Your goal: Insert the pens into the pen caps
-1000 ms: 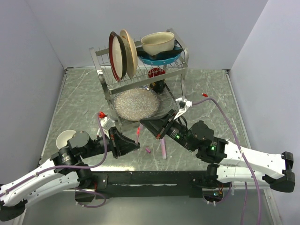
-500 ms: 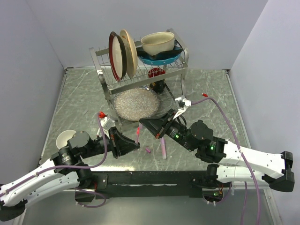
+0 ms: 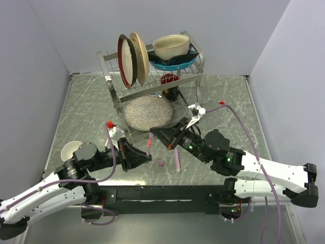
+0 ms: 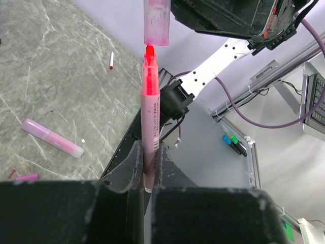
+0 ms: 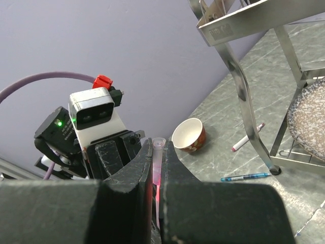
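In the left wrist view my left gripper (image 4: pixel 149 148) is shut on a pink pen (image 4: pixel 151 117) that stands upright, its red tip bare. Just above that tip hangs a translucent pink pen cap (image 4: pixel 156 23), open end down and a hair apart from the tip. The cap (image 5: pixel 159 150) is clamped in my shut right gripper (image 5: pixel 158 147). From above, both grippers (image 3: pixel 145 155) (image 3: pixel 154 135) meet in front of the rack. A second pink pen (image 3: pixel 176 161) and a small pink cap (image 3: pixel 160 163) lie on the table. A whitish red-tipped pen (image 5: pixel 248 137) and a blue pen (image 5: pixel 246 177) lie by the rack leg.
A metal dish rack (image 3: pixel 112 81) with plates, bowls and a speckled plate stands just behind the grippers, one of its legs (image 5: pixel 249 112) close to the right gripper. A small bowl (image 3: pixel 69 150) sits at the left. Purple cables loop over both arms.
The right gripper has crept a little to the left with the cap, closer over the pen's tip. The left arm has held still.
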Controlling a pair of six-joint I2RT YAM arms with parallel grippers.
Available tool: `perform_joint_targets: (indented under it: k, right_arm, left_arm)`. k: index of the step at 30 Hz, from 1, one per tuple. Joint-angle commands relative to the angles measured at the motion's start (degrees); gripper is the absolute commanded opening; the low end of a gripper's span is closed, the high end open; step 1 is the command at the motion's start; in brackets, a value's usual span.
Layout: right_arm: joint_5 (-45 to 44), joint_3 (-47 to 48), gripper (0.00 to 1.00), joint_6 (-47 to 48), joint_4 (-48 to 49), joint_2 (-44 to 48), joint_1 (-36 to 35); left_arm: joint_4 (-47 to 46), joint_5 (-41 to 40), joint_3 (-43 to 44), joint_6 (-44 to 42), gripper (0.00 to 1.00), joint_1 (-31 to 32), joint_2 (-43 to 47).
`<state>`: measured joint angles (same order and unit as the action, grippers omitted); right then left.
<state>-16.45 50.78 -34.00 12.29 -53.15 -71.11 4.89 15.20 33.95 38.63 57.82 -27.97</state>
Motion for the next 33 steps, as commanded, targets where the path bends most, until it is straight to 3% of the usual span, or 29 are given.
perform_joint_targets:
  k: [1,10,20,33]
  right_arm:
    - [0.19,1.78,0.0,-0.1,0.8,0.15,-0.61]
    - [2.82,-1.73,0.0,-2.48,-0.07,0.58,-2.27]
    - [-3.85,-6.66,0.0,-3.62,-5.52,2.69,-8.6]
    - [-6.32,-7.37,0.0,-1.33,-8.08,3.93,-10.19]
  left_arm:
    - [-2.77,0.53,0.23,0.04,0.01,-0.08,0.19]
    - [-2.34,-0.78,0.94,-0.05,0.01,-0.08,0.28]
    - [-1.37,-3.6,3.22,-1.01,0.01,-0.08,-1.39]
    - [-1.37,-4.83,3.57,-0.14,0.01,-0.08,-2.18]
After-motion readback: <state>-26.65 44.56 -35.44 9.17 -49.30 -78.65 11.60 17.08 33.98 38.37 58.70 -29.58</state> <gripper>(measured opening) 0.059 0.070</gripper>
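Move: The left hand holds the pink pen upright, tip up. The cap in the right fingers is just above that tip, about 6 cm ahead of the left hand, 1 cm to its right and 9 cm above it. From the right hand, the pen tip is some 3 cm back and 4 cm down, with no sideways offset. On the table, about 28 cm below the left hand, a purple cap lies 5 cm ahead and 3 cm right, and a capped marker 6 cm ahead and 10 cm right. Lower both hands together, keeping pen and cap pinched. Bring the right gripper down about 5 cm and some 2 cm back, so the cap's mouth closes in on the pen tip, while the left sinks slightly less, about 3.5 cm, and eases back. Let the left wrist roll a little, leaning the pen's tip to the right, and the right wrist turn slightly. ##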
